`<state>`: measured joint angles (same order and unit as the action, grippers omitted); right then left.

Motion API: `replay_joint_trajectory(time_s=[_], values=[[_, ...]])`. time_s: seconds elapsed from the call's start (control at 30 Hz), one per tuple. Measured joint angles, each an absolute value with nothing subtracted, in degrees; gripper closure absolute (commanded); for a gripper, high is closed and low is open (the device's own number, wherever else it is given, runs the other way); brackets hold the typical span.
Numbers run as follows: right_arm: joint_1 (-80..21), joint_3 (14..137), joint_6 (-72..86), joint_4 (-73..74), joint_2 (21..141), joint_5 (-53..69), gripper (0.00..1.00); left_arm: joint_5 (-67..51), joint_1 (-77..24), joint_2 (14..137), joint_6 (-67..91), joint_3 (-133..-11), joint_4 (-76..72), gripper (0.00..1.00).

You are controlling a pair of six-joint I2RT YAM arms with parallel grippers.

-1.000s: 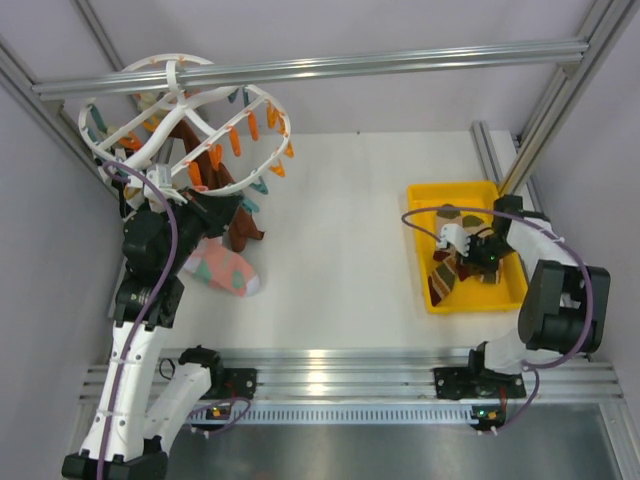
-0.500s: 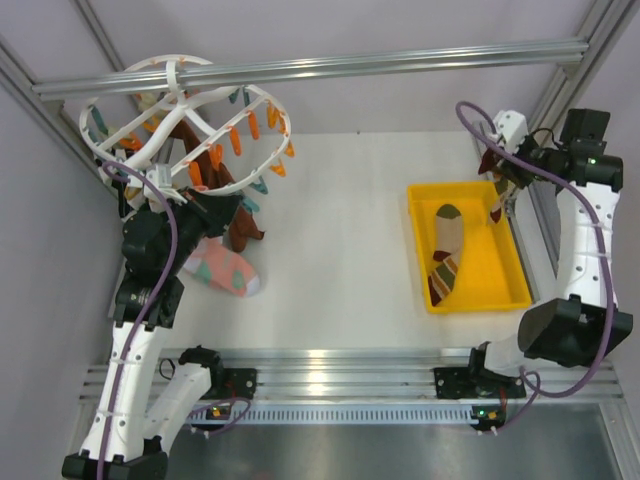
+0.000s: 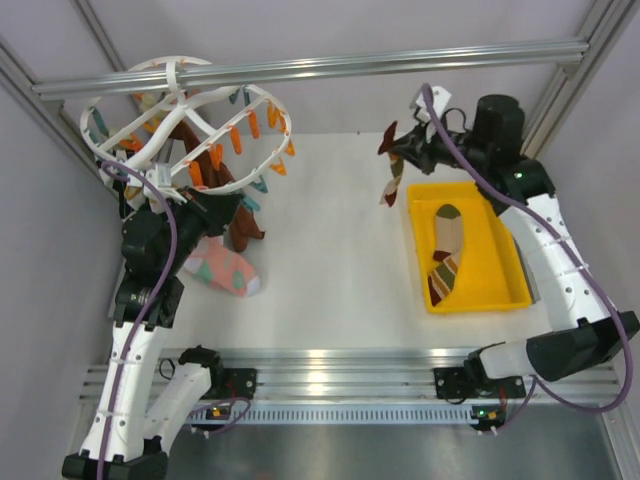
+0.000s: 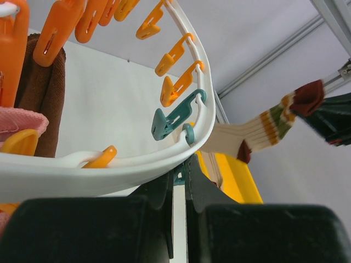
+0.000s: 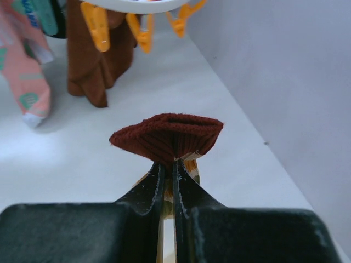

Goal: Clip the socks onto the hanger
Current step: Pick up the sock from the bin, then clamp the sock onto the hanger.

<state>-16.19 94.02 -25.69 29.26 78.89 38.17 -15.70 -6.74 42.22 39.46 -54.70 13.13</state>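
Note:
The white ring hanger [image 3: 185, 125] hangs at the back left with orange and teal clips; my left gripper [image 3: 160, 187] is shut on a teal clip under its rim. In the left wrist view the fingers pinch a teal piece under the white rim [image 4: 109, 170] at the left gripper [image 4: 181, 167]. Maroon-brown socks [image 3: 235, 225] and a pink sock [image 3: 222, 268] dangle from the clips. My right gripper [image 3: 408, 150] is up in the air, shut on the maroon cuff [image 5: 167, 134] of a striped beige sock [image 3: 392, 185]. The right gripper [image 5: 169, 164] faces the hanger's orange clips [image 5: 96, 24].
A yellow tray [image 3: 500, 290] lies on the right of the table with one more patterned sock [image 3: 445, 250] in it. An aluminium rail [image 3: 320, 68] crosses the back above the table. Frame posts run along the right side.
My right arm lifted the striped sock out of the yellow tray, then swung it up and left toward the hanger. The left arm and the hanger stayed put.

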Motion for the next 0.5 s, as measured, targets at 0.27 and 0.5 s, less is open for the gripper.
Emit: replay_joint_trajectory(time_s=[0.27, 0.5], values=[[-36.9, 80.2, -16.8, 18.1, 81.8, 31.0, 1.00, -16.7, -6.7, 42.1, 40.8, -54.5, 11.3, 1.00], [-45.1, 82.1, -10.1, 12.1, 91.1, 29.8, 1.00, -17.3, -6.7, 42.1, 42.0, -53.5, 9.6, 1.00]])
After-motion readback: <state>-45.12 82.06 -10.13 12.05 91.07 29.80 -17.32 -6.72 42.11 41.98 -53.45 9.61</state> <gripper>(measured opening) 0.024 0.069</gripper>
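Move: The teal clip that the sock is headed for is on the hanger rim, already between the left fingers; it lies about 29 cm left of the right hand, some 10 cm back and 5 cm lower. The hanging brown sock is about 7 cm farther out than that clip, 3 cm left of it and 8 cm lower. From the right hand, the nearest orange clip on the rim is some 22 cm left, about level forward-to-back and 5 cm below. The striped sock, already pinched by its dark-red cuff, is swept quickly about 20 cm to the left in the right hand, sinking some 12 cm and coming back about 8 cm, towards the teal clip. The right wrist turns counter-clockwise and tips the fingers farther down, staying shut, while the left hand keeps its grip on the clip. ##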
